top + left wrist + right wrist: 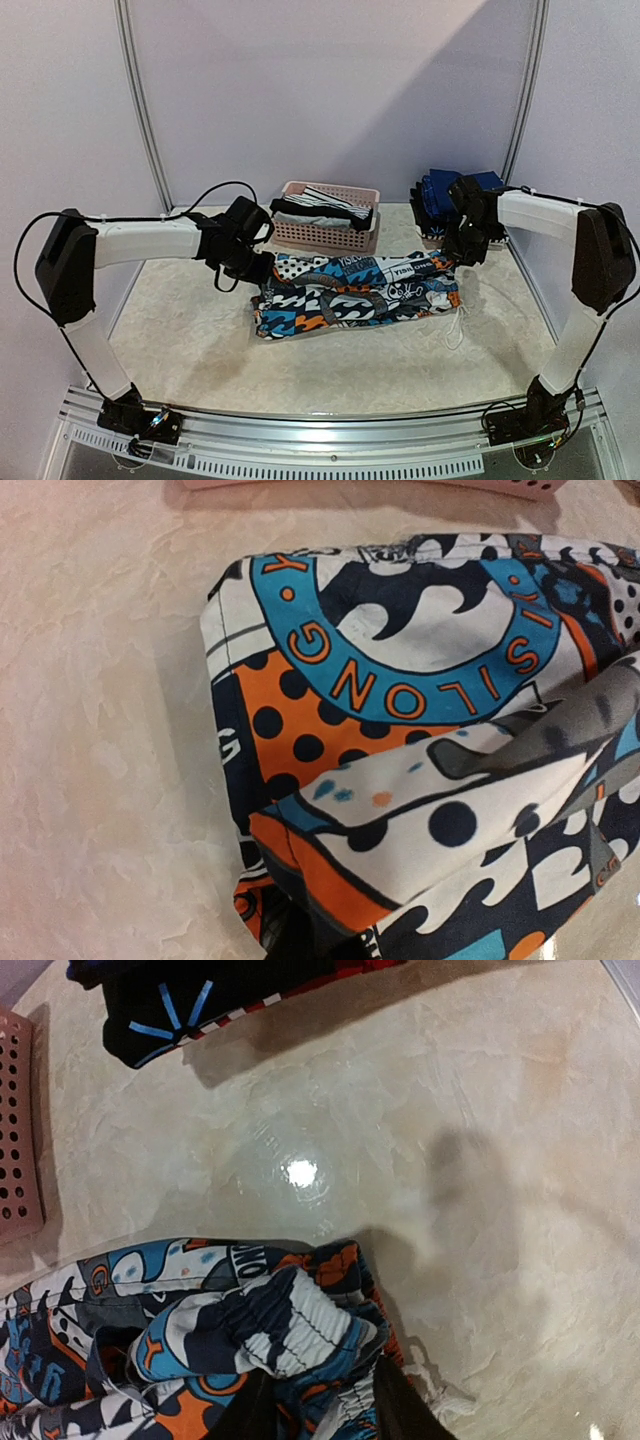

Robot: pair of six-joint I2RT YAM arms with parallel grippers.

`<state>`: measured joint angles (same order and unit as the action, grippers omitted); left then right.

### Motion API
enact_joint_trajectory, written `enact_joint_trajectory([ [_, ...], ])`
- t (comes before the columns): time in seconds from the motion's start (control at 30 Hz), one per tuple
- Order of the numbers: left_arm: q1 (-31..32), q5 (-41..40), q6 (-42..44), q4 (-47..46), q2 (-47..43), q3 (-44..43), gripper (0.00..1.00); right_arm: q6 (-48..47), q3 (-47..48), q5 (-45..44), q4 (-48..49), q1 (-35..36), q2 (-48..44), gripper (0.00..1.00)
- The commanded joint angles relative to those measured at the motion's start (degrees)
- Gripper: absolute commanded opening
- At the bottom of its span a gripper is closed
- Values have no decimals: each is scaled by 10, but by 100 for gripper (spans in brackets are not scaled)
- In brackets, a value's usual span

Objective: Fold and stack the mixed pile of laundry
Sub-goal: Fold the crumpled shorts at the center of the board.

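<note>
The orange-blue-black-white patterned garment lies stretched across the middle of the table. My left gripper is shut on its left end, and a lifted fold of the cloth fills the left wrist view above the dark jaws. My right gripper is partly open at its right end, with the gathered waistband bunched between the fingers. A white drawstring trails beside it. Black-and-white striped pieces lie in the basket.
The pale pink slatted basket stands at the back centre, just behind the garment; its wall shows in the right wrist view. A stack of dark navy folded clothes sits at the back right, also in the right wrist view.
</note>
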<state>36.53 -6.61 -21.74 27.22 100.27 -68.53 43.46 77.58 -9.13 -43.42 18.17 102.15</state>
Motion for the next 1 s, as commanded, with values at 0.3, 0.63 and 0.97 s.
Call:
enact_joint_trajectory([
  [0.3, -15, -119, -18, -3, 18, -11, 2, -25, 28, -56, 43, -26, -28, 71],
  [0.63, 4, -198, -19, -56, -59, 50, 34, -92, -168, 3, 207, -24, -215, 92],
  [0.97, 101, -263, 35, -127, -169, 120, 60, -160, -252, 108, 286, 85, -279, 90],
])
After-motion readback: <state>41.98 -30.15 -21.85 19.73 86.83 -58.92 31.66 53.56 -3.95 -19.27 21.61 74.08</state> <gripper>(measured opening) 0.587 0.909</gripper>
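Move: The left hand still pinches the near-left end of the shorts, whose middle lies about 17 cm to its right, 5 cm back and 2 cm lower. From the right hand, already letting go of the other end, the middle is some 20 cm to the left, 8 cm back and 2 cm down. The basket stands about 13 cm ahead of the left hand and 12 cm right; the folded stack is around 12 cm ahead of the right hand, 2 cm right. Forward about 3 cm goes the right hand, its fingers spreading wide off the shorts, before it lifts some 8 cm and draws back, swinging right, then left. The left hand sinks slightly, eases leftward and forward, then opens, letting go of its end and rising clear. Both wrists tilt their fingertips forward, by 20 to 25 degrees. ##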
